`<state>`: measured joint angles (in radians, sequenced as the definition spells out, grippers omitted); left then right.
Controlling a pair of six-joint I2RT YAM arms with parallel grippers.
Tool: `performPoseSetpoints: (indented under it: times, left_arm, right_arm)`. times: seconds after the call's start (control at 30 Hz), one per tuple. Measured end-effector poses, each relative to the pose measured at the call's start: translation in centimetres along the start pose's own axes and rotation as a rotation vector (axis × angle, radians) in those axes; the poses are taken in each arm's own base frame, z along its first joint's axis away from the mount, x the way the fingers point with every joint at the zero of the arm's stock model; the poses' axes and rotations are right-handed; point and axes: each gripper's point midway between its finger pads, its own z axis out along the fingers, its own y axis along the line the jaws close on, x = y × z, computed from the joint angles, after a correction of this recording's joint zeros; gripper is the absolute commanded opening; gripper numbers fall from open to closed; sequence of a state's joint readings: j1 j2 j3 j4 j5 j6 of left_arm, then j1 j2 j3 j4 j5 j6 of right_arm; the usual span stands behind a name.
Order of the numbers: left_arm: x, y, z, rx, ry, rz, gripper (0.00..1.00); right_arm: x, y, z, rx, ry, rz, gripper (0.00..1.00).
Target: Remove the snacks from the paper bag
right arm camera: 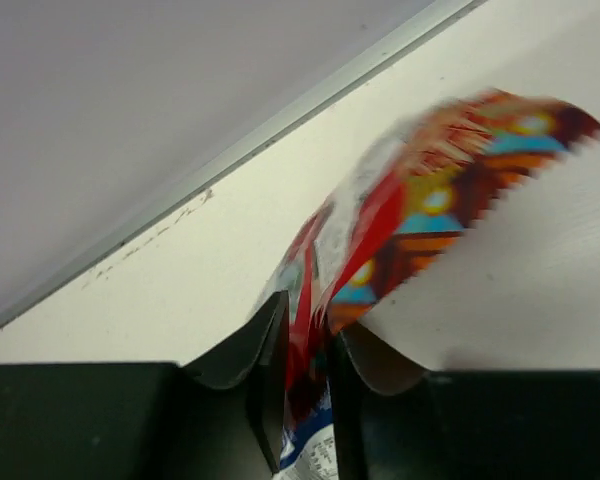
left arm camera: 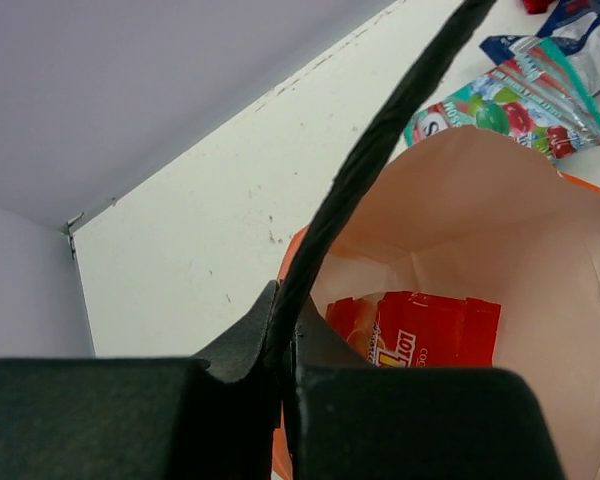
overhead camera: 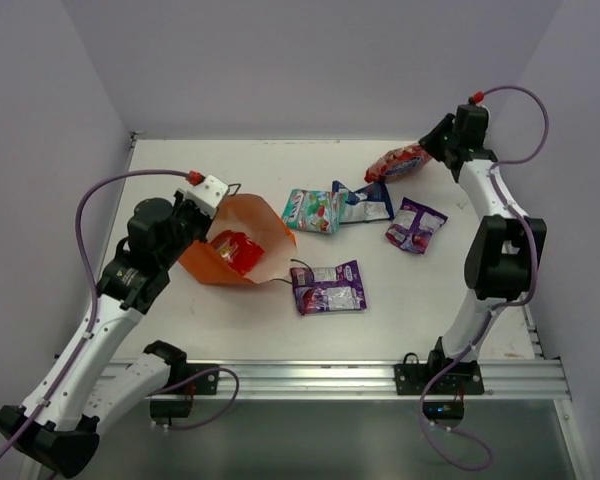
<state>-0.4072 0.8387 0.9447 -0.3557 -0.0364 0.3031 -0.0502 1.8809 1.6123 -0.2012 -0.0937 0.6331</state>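
The orange paper bag [overhead camera: 202, 265] lies tipped on the left of the table with its pale mouth facing right. My left gripper [left arm camera: 285, 320] is shut on the bag's thin dark handle [left arm camera: 380, 150] at the upper rim. One red snack packet [overhead camera: 235, 250] still lies inside the bag [left arm camera: 435, 325]. At the far right, my right gripper [right arm camera: 307, 320] pinches another red snack packet [right arm camera: 430, 190], which hangs just above the table [overhead camera: 398, 161]; its free end is blurred. Outside the bag lie a teal packet [overhead camera: 312, 211], a blue-white one [overhead camera: 365, 203] and two purple ones [overhead camera: 415, 224] [overhead camera: 328, 287].
The white table [overhead camera: 180, 180] ends at a metal rail [overhead camera: 380, 375] in front. Pale walls close in the back and both sides. The second bag handle [overhead camera: 300, 270] lies by the nearer purple packet.
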Motion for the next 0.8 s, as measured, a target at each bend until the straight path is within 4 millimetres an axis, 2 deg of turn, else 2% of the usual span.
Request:
performPoseSetpoints:
  times: [0.03, 0.07, 0.13, 0.2, 0.33, 0.4, 0.5, 0.6, 0.67, 0.73, 0.8]
  left_arm:
    - [0.0, -0.2, -0.1, 0.010, -0.007, 0.006, 0.00]
    - [-0.1, -0.4, -0.2, 0.023, -0.014, 0.008, 0.00]
    - [-0.3, -0.7, -0.3, 0.042, -0.026, 0.015, 0.00]
    - [-0.4, -0.9, -0.3, 0.056, -0.032, 0.022, 0.00]
    - [-0.5, -1.3, -0.3, 0.076, -0.040, 0.025, 0.00]
    - [-0.5, -1.3, -0.3, 0.079, -0.041, 0.027, 0.00]
    - [-0.5, -1.3, -0.3, 0.080, -0.042, 0.027, 0.00]
    - [-0.5, -1.3, -0.3, 0.080, -0.042, 0.029, 0.00]
    - [-0.5, -1.3, -0.3, 0.080, -0.042, 0.030, 0.00]
    - [-0.5, -1.3, -0.3, 0.080, -0.042, 0.031, 0.00]
    - [-0.5, -1.4, -0.3, 0.082, -0.042, 0.032, 0.00]
  right_arm:
    - [-0.2, -0.9, 0.3, 0.016, -0.009, 0.005, 0.39]
    - [-0.5, -1.7, 0.4, 0.036, -0.023, 0.015, 0.59]
    - [-1.2, -2.7, 0.4, 0.054, -0.052, 0.021, 0.77]
    - [-1.3, -3.7, 0.3, 0.089, -0.065, 0.016, 0.91]
    - [-0.9, -5.8, -0.4, 0.206, -0.062, -0.011, 0.99]
    - [-0.8, -6.6, -1.4, 0.262, -0.049, -0.024, 0.99]
    - [-1.2, -6.5, -3.6, 0.297, -0.038, -0.042, 0.99]
    - [-2.1, -3.9, -7.7, 0.247, -0.072, -0.074, 0.99]
    - [-2.1, 0.0, -11.4, 0.152, -0.106, -0.119, 0.99]
    - [-0.5, 5.7, -15.6, -0.011, -0.122, -0.188, 0.99]
    - [2.6, 12.0, -20.0, -0.230, -0.115, -0.265, 0.99]
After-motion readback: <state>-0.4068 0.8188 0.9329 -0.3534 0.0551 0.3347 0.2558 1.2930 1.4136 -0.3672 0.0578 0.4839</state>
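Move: Holding the red snack by its upper end, the right hand has a landing spot about 20 cm below, some 3 cm back and 3 cm left. The purple snack lies about 13 cm back and 2 cm left, the blue one 5 cm back and 16 cm left, all at table height; the paper bag is roughly 50 cm left, 22 cm back and 12 cm lower. From the left hand, the landing spot is about 24 cm ahead, 48 cm right and 29 cm below. Opening wide to let go of the red snack, the right hand slips about 6 cm to the right and sinks a little, starting to draw back. With the fingers staying open, it then sweeps left, up and back, some 15 cm each way, towards the paper bag. The left hand keeps its pinch on the bag's dark handle, easing barely 1.5 cm back and right. ##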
